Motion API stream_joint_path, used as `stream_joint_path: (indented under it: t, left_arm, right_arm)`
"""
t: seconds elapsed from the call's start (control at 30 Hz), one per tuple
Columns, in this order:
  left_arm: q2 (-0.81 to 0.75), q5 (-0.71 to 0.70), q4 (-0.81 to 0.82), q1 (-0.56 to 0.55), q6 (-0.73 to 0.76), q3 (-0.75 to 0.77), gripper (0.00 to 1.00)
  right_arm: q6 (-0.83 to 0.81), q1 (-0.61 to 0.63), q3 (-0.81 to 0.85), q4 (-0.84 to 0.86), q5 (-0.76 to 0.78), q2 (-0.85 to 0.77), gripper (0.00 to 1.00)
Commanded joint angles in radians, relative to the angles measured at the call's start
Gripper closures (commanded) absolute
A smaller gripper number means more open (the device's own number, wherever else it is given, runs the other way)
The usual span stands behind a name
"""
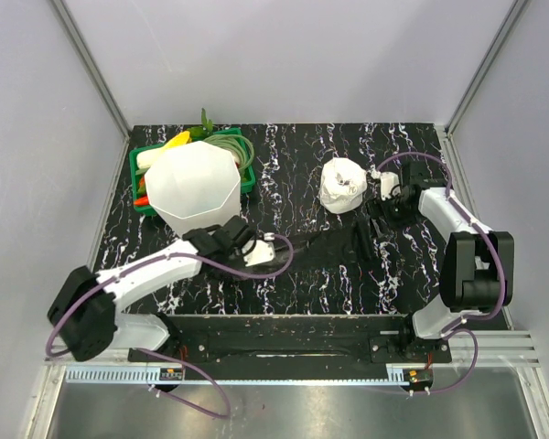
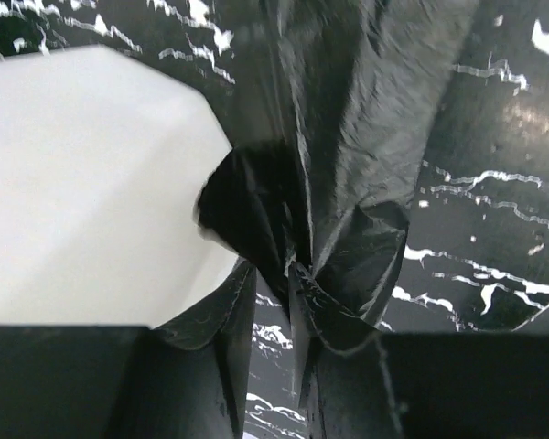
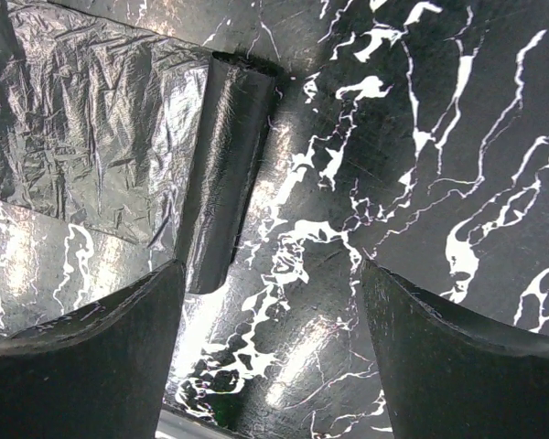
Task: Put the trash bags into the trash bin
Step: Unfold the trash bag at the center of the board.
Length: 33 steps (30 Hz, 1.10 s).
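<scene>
The white translucent trash bin (image 1: 197, 186) stands at the back left, and its pale wall (image 2: 82, 183) fills the left of the left wrist view. A glossy black trash bag (image 1: 334, 243) lies stretched across the middle of the table. My left gripper (image 1: 276, 247) is at the bag's left end, just right of the bin. Its jaws stand a little apart, and bunched film (image 2: 348, 229) sits right at the fingertips (image 2: 293, 274). My right gripper (image 1: 382, 205) hovers open over the bag's right end. There a rolled strip of film (image 3: 224, 174) lies just left of the empty jaws (image 3: 270, 283).
A green basket (image 1: 247, 174) of toy vegetables sits behind the bin. A white rounded roll of plastic (image 1: 341, 186) lies at the back, left of the right gripper. The table is black marble pattern (image 1: 293, 155), with grey walls on three sides.
</scene>
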Motion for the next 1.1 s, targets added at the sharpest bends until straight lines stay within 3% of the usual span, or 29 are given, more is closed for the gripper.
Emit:
stream_joint_path:
  t: [0.0, 0.13, 0.27, 0.37, 0.53, 0.67, 0.8, 1.07]
  left_arm:
    - [0.101, 0.073, 0.005, 0.002, -0.033, 0.13, 0.72]
    - [0.207, 0.117, -0.051, 0.005, -0.052, 0.254, 0.66]
    - [0.305, 0.203, -0.144, 0.028, -0.09, 0.409, 0.43]
    - [0.374, 0.277, -0.202, 0.037, -0.092, 0.524, 0.35]
    - [0.54, 0.41, -0.25, 0.034, -0.092, 0.739, 0.3]
    - [0.647, 0.426, -0.252, 0.007, -0.096, 0.863, 0.25]
    - [0.738, 0.375, -0.194, -0.038, -0.115, 0.877, 0.22]
    - [0.755, 0.363, -0.06, -0.061, -0.139, 0.788, 0.18]
  right_arm:
    - [-0.014, 0.001, 0.038, -0.011, -0.048, 0.033, 0.17]
    - [-0.038, 0.001, 0.057, -0.028, -0.056, 0.06, 0.17]
    - [-0.046, 0.002, 0.072, -0.039, -0.076, 0.076, 0.17]
    - [-0.048, 0.005, 0.075, -0.039, -0.067, 0.086, 0.17]
    - [-0.026, 0.027, 0.072, -0.022, -0.058, 0.102, 0.17]
    - [0.006, 0.04, 0.077, -0.026, -0.026, 0.102, 0.16]
    - [0.035, 0.041, 0.076, -0.031, -0.01, 0.097, 0.15]
    - [0.07, 0.065, 0.087, -0.043, -0.021, 0.109, 0.14]
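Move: The bag's black sheet runs from the left fingertips to the robot's right. Its middle is some 16 cm right, 4 cm ahead and about 5 cm below the left hand. The bag roll is about 33 cm right and 7 cm ahead of that hand; the white bundle stands 13 cm beyond the roll, and the trash bin 14 cm ahead and 11 cm left. From the right hand, the sheet's middle is about 20 cm left and 6 cm back. The left fingers, already parting, come free of the bag's loose end and open wide, while the hand travels about 19 cm right and some 6 cm forward over the sheet, arching up about 4 cm before sinking over its middle; the wrist tips its fingers some 20 degrees back towards vertical. The open right hand sinks about 2 cm and edges left towards the roll. ##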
